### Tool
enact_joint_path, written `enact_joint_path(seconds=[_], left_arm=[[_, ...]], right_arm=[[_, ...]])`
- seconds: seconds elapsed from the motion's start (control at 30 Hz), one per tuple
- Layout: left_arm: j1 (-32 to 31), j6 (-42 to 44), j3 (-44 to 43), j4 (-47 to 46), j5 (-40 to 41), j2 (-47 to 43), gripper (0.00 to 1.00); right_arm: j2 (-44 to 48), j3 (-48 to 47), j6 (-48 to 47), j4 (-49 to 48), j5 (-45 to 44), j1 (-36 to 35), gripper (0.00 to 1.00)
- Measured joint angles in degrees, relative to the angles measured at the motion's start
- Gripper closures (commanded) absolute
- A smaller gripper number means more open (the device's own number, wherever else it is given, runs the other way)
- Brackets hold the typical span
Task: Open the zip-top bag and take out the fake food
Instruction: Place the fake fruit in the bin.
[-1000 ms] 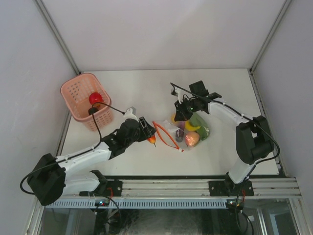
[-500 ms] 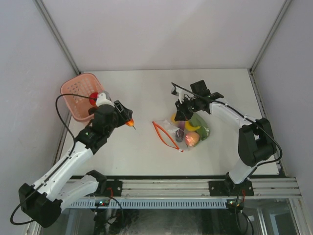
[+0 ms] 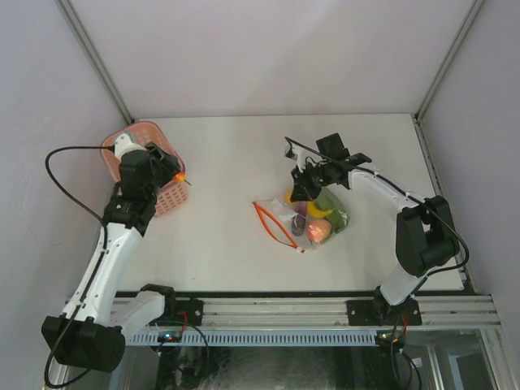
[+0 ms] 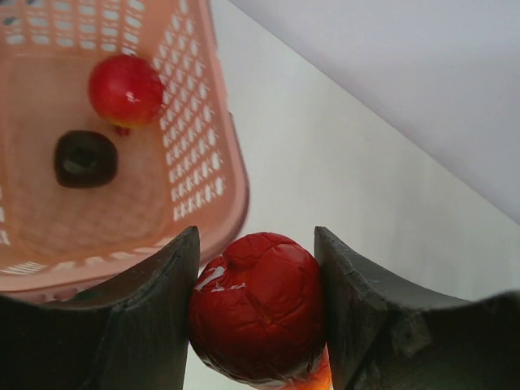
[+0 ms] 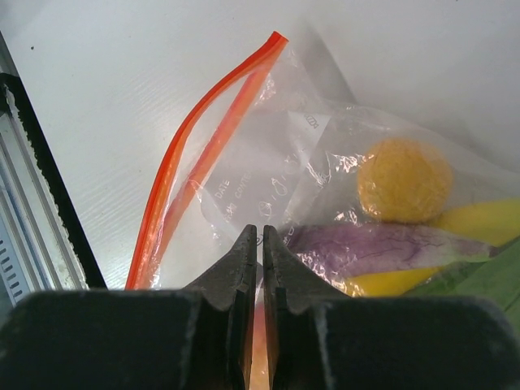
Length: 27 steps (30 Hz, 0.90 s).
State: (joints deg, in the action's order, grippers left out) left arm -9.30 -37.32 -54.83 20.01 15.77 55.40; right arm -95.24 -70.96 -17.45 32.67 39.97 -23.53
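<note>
The zip-top bag (image 3: 280, 215) lies at mid-table, its red-orange zipper (image 5: 203, 138) gaping open toward the left. Fake food shows through the plastic: a yellow-orange ball (image 5: 404, 179), a purple eggplant (image 5: 382, 248), a yellow piece (image 5: 479, 219) and a green piece (image 3: 331, 203). My right gripper (image 5: 260, 231) is shut, hovering empty above the bag. My left gripper (image 4: 256, 240) is shut on a wrinkled red round piece (image 4: 256, 309) and hangs at the right rim of the pink basket (image 3: 140, 130).
Inside the pink basket (image 4: 231, 187) lie a shiny red ball (image 4: 124, 89) and a dark round piece (image 4: 85, 158). The basket stands in the table's far left corner by the left wall. Bare white tabletop (image 3: 219, 219) lies between basket and bag.
My left arm has swung from the bag's mouth up and left to the basket's rim, carrying the red piece. The right gripper and the bag have stayed put.
</note>
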Motion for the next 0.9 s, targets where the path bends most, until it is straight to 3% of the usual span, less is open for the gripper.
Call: enact_joint_path(seconds=[0.4,0.67,0.9], left_arm=[[9.44,-0.22,-1.49,-3.58,5.22,11.21,0.85],[11.28,-2.95,-10.99,-1.44,9.90,18.99,0.85],[11.63,-4.74,-13.62,2.23,12.31,24.17,0.85]], right_arm=[[0.02,0.00,0.00,0.20,0.04,0.15,0.95],[0.02,0.00,0.00,0.20,0.07,0.15,0.95],[0.02,0.00,0.00,0.20,0.04,0.15,0.95]])
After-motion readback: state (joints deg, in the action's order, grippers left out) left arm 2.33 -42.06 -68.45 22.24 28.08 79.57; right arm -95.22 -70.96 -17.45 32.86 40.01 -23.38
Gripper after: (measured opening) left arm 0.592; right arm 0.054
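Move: The bin's middle lies about 9 cm to the left of my left hand, 6 cm ahead and 20 cm below; the hand already holds the red-orange pepper, just off the bin's right side. On the bin floor, some 23 cm below, the red pomegranate is 9 cm ahead and 6 cm left, the dark fruit 3 cm ahead and 8 cm left. From my right hand the bin's middle is roughly 44 cm left, 9 cm ahead and 6 cm lower. I swing my left hand about 10 cm left and 7 cm forward, carrying the gripped red-orange pepper across the bin's right rim. It dips, lifts a couple of centimetres, then sinks again, ending some 4 cm lower. Meanwhile I turn the wrist about 25 degrees counter-clockwise and tip the fingers slightly down, keeping my hold. ##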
